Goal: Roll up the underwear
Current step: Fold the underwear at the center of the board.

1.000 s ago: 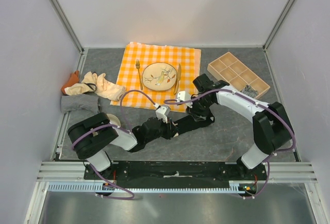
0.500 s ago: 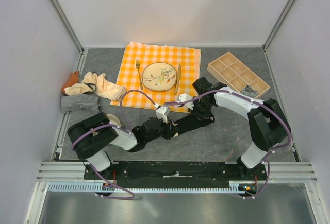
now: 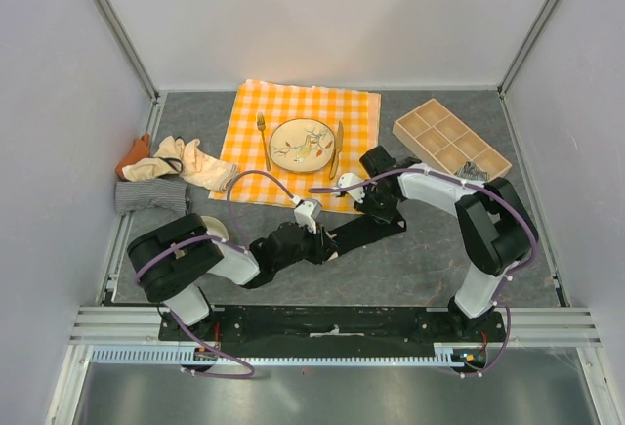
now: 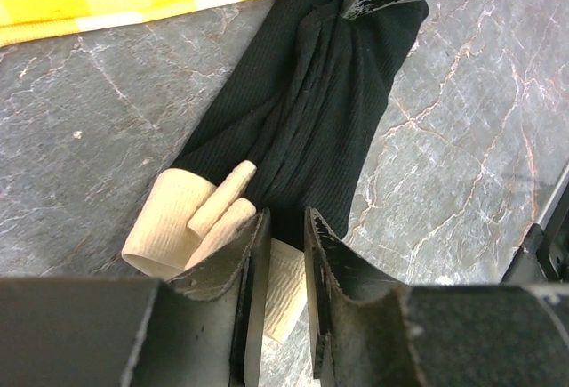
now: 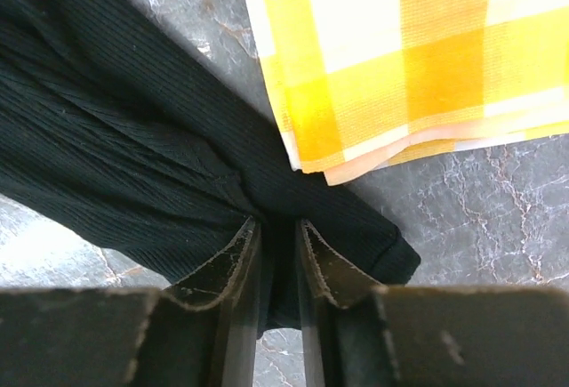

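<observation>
A black underwear (image 3: 356, 233) with a cream band (image 4: 169, 218) lies stretched on the grey table, just in front of the checked cloth. My left gripper (image 4: 286, 222) is shut on its band end, with cream and black cloth between the narrow jaws. My right gripper (image 5: 277, 227) is shut on the other end (image 5: 116, 165), where the black fabric bunches into the pinch beside the cloth's corner. In the top view the left gripper (image 3: 325, 239) and right gripper (image 3: 377, 212) hold the garment between them. More underwear lies at the far left: orange (image 3: 132, 156), cream (image 3: 190, 163) and striped (image 3: 151, 195).
The orange-and-white checked tablecloth (image 3: 303, 112) carries a plate (image 3: 303, 145), a fork (image 3: 262, 130) and a knife (image 3: 338, 147). A wooden compartment tray (image 3: 451, 140) sits at the back right. Enclosure walls close in both sides and the back.
My right arm has shifted a little to the left, coming down and closing on its end of the black underwear. The left arm has stayed put.
</observation>
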You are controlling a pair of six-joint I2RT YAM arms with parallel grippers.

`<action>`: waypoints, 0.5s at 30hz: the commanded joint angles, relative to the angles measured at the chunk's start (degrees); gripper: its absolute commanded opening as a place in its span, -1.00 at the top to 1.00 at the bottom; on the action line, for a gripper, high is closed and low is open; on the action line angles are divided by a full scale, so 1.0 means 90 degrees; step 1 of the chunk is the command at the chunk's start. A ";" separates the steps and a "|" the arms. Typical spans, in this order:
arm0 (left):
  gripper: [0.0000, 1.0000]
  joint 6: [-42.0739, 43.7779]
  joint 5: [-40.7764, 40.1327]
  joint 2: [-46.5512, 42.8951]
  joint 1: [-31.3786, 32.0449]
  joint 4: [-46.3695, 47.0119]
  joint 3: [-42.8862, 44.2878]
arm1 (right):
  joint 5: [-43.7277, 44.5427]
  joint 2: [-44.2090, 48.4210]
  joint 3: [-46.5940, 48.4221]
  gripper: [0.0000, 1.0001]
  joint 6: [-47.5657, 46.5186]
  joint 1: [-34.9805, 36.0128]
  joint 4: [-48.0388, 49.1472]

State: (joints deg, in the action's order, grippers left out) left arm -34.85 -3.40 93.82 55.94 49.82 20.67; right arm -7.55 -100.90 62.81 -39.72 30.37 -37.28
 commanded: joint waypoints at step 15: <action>-0.04 0.0513 0.0544 -0.1469 -0.0073 -0.2820 0.0702 | -0.2549 0.1738 0.0131 -0.06 0.0254 -0.0962 -0.0507</action>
State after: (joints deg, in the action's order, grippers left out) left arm -33.56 0.58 83.61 55.61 31.16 24.38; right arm -21.50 -87.85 64.03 -37.76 24.29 -41.23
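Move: The folded black underwear lies under both hands. Its middle is about 9 cm right of the left hand and 4 ahead, and some 4 cm left of the right hand and 3 back, both a centimetre or two lower. From the left hand, the cream waistband is about 2 cm ahead and 1 left. The checkered cloth's near corner is some 3 cm ahead and 3 left of the right hand; the divided tray's middle is about 20 ahead and 14 right. The right fingers come free of the underwear's right end, opening from about a quarter to half wide as the hand goes almost straight up some 8 cm, away from the cloth, its fingertips swinging to the left. The left fingers also spread to about half, by the waistband, while that hand eases up 2 cm and back 1.5. ##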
